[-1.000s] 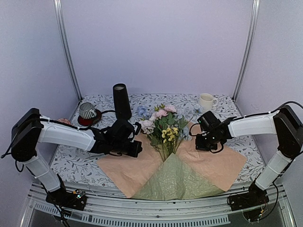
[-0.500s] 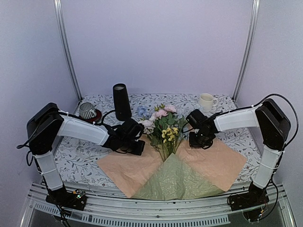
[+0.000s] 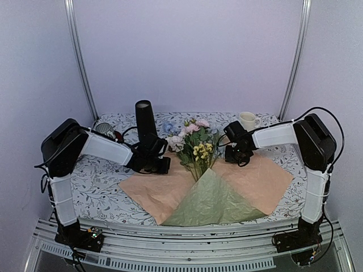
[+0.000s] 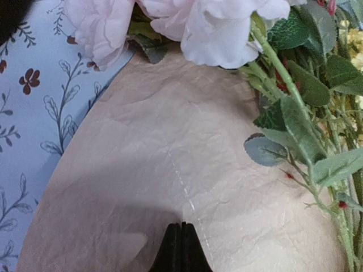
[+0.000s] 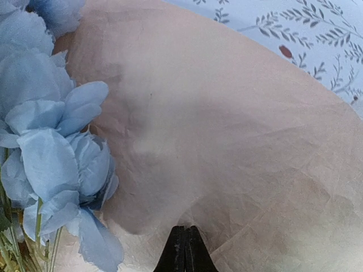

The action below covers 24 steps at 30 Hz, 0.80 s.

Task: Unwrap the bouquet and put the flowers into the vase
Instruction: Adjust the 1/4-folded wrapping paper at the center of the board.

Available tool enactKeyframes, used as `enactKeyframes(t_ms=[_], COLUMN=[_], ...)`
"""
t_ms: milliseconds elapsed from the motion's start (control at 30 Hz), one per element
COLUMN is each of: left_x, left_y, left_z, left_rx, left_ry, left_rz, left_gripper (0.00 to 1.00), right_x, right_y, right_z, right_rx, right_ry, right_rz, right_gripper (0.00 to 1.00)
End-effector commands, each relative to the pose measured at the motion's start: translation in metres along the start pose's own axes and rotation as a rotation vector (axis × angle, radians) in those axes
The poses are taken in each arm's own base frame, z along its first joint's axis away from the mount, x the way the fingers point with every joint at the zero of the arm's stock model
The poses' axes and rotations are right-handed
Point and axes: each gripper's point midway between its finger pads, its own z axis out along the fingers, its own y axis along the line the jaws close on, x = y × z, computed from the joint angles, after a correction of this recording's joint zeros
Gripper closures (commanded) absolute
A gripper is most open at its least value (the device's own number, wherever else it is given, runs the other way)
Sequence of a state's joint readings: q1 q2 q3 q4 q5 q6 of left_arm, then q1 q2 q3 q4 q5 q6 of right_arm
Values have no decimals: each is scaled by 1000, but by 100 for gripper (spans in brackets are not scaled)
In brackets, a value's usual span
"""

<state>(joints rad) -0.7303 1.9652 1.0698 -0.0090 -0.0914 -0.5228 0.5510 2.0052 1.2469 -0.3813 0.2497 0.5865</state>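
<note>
The bouquet lies unwrapped mid-table, its flowers [image 3: 195, 148] fanned over sage-green paper [image 3: 212, 204] with tan flaps [image 3: 159, 190] spread left and right. The black vase [image 3: 144, 122] stands upright behind the left flap. At the left flap's far edge my left gripper [image 3: 163, 166] is shut, its tips [image 4: 181, 225] pinched at a crease in the tan paper [image 4: 170, 147], below pale pink blooms [image 4: 215, 25]. My right gripper [image 3: 231, 156] is shut at the right flap's far corner, with its tips [image 5: 185, 228] pinched on a raised fold of paper [image 5: 227, 130] beside blue blooms [image 5: 39, 141].
A cream mug [image 3: 247, 120] stands at the back right, just behind my right arm. A striped grey cup [image 3: 104, 130] sits at the back left, partly hidden by my left arm. A floral cloth [image 3: 96, 187] covers the table, and metal posts stand at both back corners.
Both grippers have moved toward the back of the table. The paper and flowers have slid back with them, closer to the vase and the mug.
</note>
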Motion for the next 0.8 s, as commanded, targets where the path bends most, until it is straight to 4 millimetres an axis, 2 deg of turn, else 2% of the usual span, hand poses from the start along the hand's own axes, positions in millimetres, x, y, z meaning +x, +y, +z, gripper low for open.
enactKeyframes(t_ms=[0, 167, 467, 533, 633, 767], left_x=[27, 9, -12, -19, -32, -47], left_y=[39, 48, 60, 57, 46, 32], left_z=[25, 37, 55, 48, 31, 2], left_rx=[-71, -55, 3, 17, 68, 126], left_ry=[117, 107, 97, 76, 38, -18], left_rz=[-6, -26, -59, -58, -46, -21], left_gripper=[100, 100, 100, 100, 100, 91], right_x=[41, 15, -19, -26, -40, -53], right_y=[-36, -36, -26, -24, -17, -4], right_z=[47, 61, 65, 58, 37, 1], right_rx=[75, 74, 41, 35, -13, -117], right_ry=[200, 194, 170, 153, 106, 47], right_rz=[-31, -17, -18, -15, -25, -83], right_gripper=[98, 98, 98, 98, 97, 96])
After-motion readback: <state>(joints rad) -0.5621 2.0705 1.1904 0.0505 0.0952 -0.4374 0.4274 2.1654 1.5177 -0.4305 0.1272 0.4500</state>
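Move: Both closed fingertips already rest on the wrapping paper. Its middle lies about 16 cm to the right and 8 cm back from the left hand, and the flowers on it about 12 cm right, 8 cm ahead. The vase stands some 16 cm ahead of the left hand and 7 cm left. From the right hand the paper's middle is about 12 cm left and 9 cm back, the flowers 15 cm left and 7 cm ahead, and the mug 19 cm ahead, 3 cm right. Still bearing down on the peach paper either side of the flowers, both sets of shut fingertips drag it level and straight forward, away from the bases, about 8 cm towards the vase and mug. They slow, then ease back roughly a centimetre at the end, barely rising; the left hand rolls slightly, its left side dipping. ##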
